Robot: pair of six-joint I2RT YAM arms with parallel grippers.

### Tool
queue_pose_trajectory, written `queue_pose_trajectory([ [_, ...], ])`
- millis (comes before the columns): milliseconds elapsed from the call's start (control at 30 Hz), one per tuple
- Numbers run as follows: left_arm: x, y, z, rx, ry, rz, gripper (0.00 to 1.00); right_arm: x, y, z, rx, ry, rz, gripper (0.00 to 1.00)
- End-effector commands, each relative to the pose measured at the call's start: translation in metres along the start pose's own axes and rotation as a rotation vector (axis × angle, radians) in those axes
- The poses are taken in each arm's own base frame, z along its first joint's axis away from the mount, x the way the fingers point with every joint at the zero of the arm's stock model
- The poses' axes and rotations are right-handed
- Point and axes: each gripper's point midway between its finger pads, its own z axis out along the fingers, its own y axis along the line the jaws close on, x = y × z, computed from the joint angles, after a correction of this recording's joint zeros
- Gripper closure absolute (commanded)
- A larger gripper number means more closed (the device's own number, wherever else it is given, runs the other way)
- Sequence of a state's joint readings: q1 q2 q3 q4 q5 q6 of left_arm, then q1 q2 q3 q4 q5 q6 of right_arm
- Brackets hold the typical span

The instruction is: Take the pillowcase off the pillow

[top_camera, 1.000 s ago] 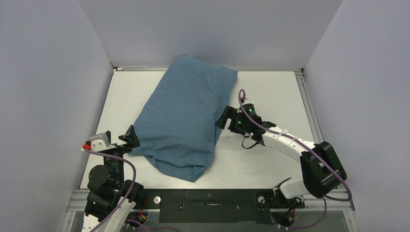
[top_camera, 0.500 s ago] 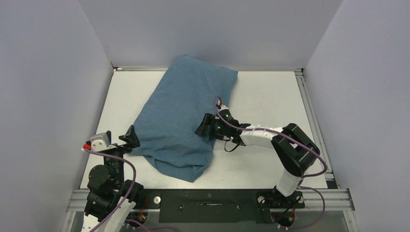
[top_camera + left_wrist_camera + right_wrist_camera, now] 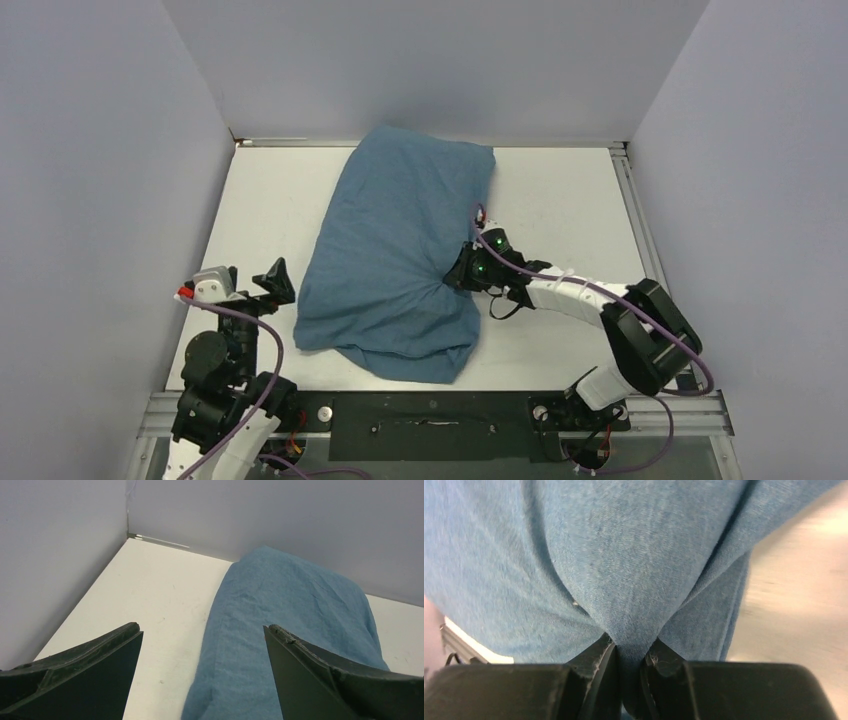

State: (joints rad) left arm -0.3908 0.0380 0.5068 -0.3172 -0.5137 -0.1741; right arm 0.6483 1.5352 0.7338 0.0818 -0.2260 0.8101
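Observation:
The slate-blue pillowcase (image 3: 400, 250) lies slantwise across the white table, bulging over the pillow, which is fully hidden inside it. My right gripper (image 3: 458, 272) is shut on a pinched fold of the pillowcase (image 3: 624, 580) at its right edge; cloth gathers into the jaws, with creases radiating from the pinch. My left gripper (image 3: 272, 281) stands open just off the pillowcase's near-left corner, touching nothing. In the left wrist view the pillowcase (image 3: 290, 630) stretches away between the wide-apart fingers (image 3: 90, 670).
Grey walls close in the table (image 3: 270, 200) on the left, back and right. A metal rail (image 3: 440, 410) runs along the near edge between the arm bases. Bare tabletop (image 3: 570, 190) shows on both sides of the pillowcase.
My right gripper closed on the pillowcase's right edge and pulled it rightward. The whole bundle shifted and bunched toward the pinch. The left gripper stayed open, nearly still.

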Motion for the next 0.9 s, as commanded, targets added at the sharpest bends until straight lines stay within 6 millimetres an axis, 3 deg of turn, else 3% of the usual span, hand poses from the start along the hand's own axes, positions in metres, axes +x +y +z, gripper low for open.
queue_pose_trajectory([
  [0,0.004,-0.029,0.01,0.083,0.133,-0.016,0.04,-0.024,-0.055,-0.039,0.192,-0.054,-0.056,0.95],
  [167,0.041,-0.063,0.022,0.147,0.389,-0.062,0.04,-0.042,-0.084,-0.072,0.317,-0.123,-0.099,0.9],
  [367,0.093,-0.094,0.034,0.182,0.606,-0.162,0.04,-0.05,-0.093,-0.09,0.327,-0.172,-0.104,0.82],
  [500,0.118,-0.115,0.042,0.219,0.672,-0.244,0.04,-0.057,-0.082,-0.093,0.275,-0.185,-0.096,0.59],
  [667,0.141,-0.143,0.061,0.242,0.677,-0.266,0.04,-0.084,-0.065,-0.108,0.218,-0.26,-0.096,0.19],
  [733,0.15,-0.155,0.069,0.243,0.676,-0.243,0.04,-0.096,-0.063,-0.113,0.201,-0.285,-0.088,0.08],
  [800,0.161,-0.165,0.078,0.242,0.681,-0.23,0.04,-0.107,-0.064,-0.116,0.187,-0.302,-0.063,0.01],
  [867,0.17,-0.176,0.089,0.251,0.682,-0.245,0.04,-0.114,-0.069,-0.115,0.175,-0.311,-0.029,0.07],
])
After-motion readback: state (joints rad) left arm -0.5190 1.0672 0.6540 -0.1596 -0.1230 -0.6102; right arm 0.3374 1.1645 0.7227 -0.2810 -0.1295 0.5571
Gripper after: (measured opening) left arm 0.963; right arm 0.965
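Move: The right gripper already pinches a fold at the pillowcase's right side; the middle of the covered pillow lies about 12 cm to its left and 6 cm farther out, a little lower. From the raised left gripper, the pillow's left edge is some 15 cm ahead, 7 cm right and 25 cm below; the pillow's middle is about 14 cm ahead and 22 cm right, and the case's near hem about 9 cm back and 23 cm right. Keep the pinch and drag the pillowcase about 12 cm to the right with the right gripper, rolling its left side down some 15 degrees, then open wide, let go and lift clear. Meanwhile swing the open left gripper right, down and forward towards the pillow's left edge, tipping it well downward and turning it clockwise. ##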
